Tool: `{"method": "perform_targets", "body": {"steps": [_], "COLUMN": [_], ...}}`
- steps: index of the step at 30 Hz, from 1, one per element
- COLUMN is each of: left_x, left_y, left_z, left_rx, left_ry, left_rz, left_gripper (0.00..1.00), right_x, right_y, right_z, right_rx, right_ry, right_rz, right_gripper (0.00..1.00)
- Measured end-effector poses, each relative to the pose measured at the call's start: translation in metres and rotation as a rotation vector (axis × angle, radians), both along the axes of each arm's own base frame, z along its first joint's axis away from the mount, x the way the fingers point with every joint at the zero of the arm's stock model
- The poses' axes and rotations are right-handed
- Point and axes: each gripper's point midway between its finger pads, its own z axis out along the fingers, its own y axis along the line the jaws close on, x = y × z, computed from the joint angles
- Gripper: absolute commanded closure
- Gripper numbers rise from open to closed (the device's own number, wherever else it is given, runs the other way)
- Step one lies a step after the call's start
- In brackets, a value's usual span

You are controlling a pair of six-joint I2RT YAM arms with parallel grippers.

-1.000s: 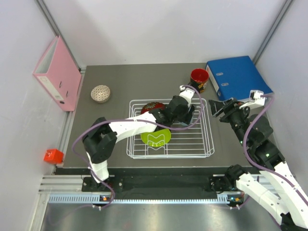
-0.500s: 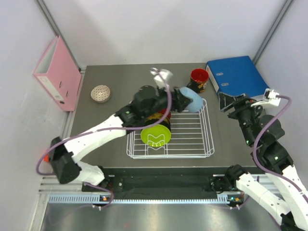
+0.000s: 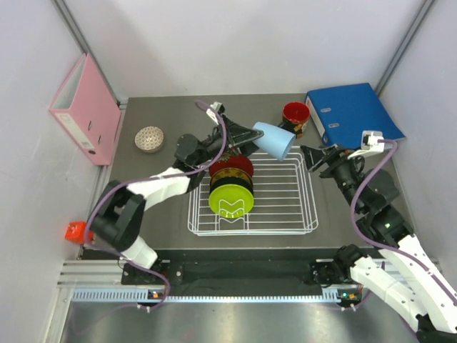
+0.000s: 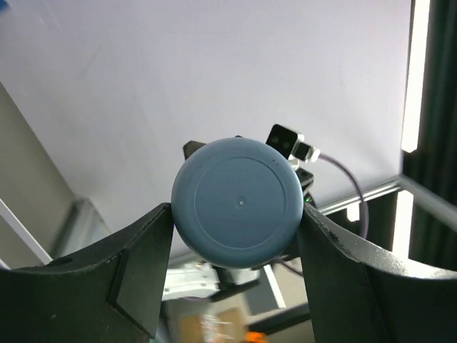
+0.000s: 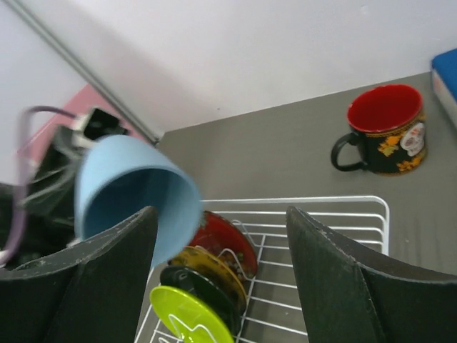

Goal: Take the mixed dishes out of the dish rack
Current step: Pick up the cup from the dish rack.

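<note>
The white wire dish rack sits mid-table and holds a red gold-patterned bowl, a yellow-and-black plate and a lime-green bowl standing on edge. My left gripper is shut on the base of a light blue cup, which it holds tilted in the air over the rack's far edge; the cup's base fills the left wrist view. My right gripper is open and empty, just right of the cup, over the rack. The beige net-patterned bowl sits on the table at the far left.
A black mug with a red inside stands on the table behind the rack, also in the right wrist view. A blue binder lies at the back right, a pink binder leans at the left wall. A small red object lies off the table's left.
My left arm has lifted the light blue cup out of the rack and swung back and left with it. My right gripper has drawn back, then come in toward the cup.
</note>
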Motion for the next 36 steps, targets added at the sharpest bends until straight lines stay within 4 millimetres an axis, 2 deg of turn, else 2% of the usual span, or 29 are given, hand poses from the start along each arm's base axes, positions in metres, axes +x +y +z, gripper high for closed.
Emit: {"method": "perform_targets", "body": {"steps": [4, 6, 11, 14, 16, 18, 22, 24, 27, 32, 33, 35, 36], "left_x": [0.008, 0.009, 0.002, 0.0, -0.001, -0.002, -0.003, -0.003, 0.004, 0.005, 0.005, 0.005, 0.005], "left_y": [-0.011, -0.012, -0.009, -0.009, -0.009, -0.009, -0.009, -0.01, -0.005, -0.003, -0.003, -0.003, -0.003], "left_z": [-0.027, -0.033, -0.021, -0.019, -0.019, -0.018, -0.018, -0.018, -0.017, -0.015, -0.014, -0.014, -0.014], "left_rx": [-0.04, -0.045, -0.084, -0.091, -0.092, -0.093, -0.094, -0.09, -0.1, -0.11, -0.11, -0.11, -0.11], "left_ry": [0.211, 0.275, 0.277, 0.28, 0.283, 0.282, 0.278, 0.275, 0.268, 0.259, 0.258, 0.256, 0.251], "left_rz": [-0.109, -0.134, -0.173, -0.185, -0.19, -0.193, -0.197, -0.197, -0.17, -0.161, -0.161, -0.16, -0.16], "left_gripper": [1.0, 1.0, 1.0, 1.0, 1.0, 1.0, 1.0, 1.0, 1.0, 1.0, 0.96, 0.57, 0.05], "right_x": [-0.001, -0.001, 0.002, 0.005, 0.007, 0.008, 0.014, 0.019, 0.024, 0.026, 0.026, 0.026, 0.026], "right_y": [0.014, 0.02, 0.03, 0.033, 0.036, 0.038, 0.046, 0.053, 0.059, 0.061, 0.061, 0.061, 0.061], "right_z": [0.003, 0.006, 0.008, 0.002, -0.009, -0.018, -0.027, -0.03, -0.025, -0.022, -0.021, -0.021, -0.02], "right_rx": [0.005, 0.011, 0.011, 0.005, -0.004, -0.013, -0.029, -0.021, -0.005, -0.002, -0.002, -0.001, 0.0], "right_ry": [-0.034, -0.054, -0.064, -0.054, -0.035, -0.017, 0.005, 0.023, 0.025, 0.018, 0.017, 0.015, 0.013], "right_rz": [0.072, 0.104, 0.139, 0.149, 0.156, 0.161, 0.186, 0.201, 0.214, 0.22, 0.22, 0.221, 0.22], "right_gripper": [0.28, 0.28, 0.28, 0.28, 0.3, 0.39, 0.98, 1.0, 0.98, 1.0, 1.0, 1.0, 1.0]}}
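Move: The blue cup is already up in the left fingers, its middle about 4 cm to that hand's right and 2 cm back, roughly level, mouth towards the right hand. From the open right gripper the cup's middle lies some 10 cm left and 5 cm ahead, about 1 cm higher. The mug stands about 27 cm ahead and 2 cm right, 23 cm down; the red bowl about 13 cm ahead, 20 cm left, 20 cm down. The blue cup stays held by its base end in the left hand, which sinks about 3 cm, comes partly back up and turns the cup roughly 15–20 degrees. The open right hand goes about 6 cm left and a little forward to the near rim, rising slightly, then dipping; its fingers shut nearly fully, pinching the rim's wall. ##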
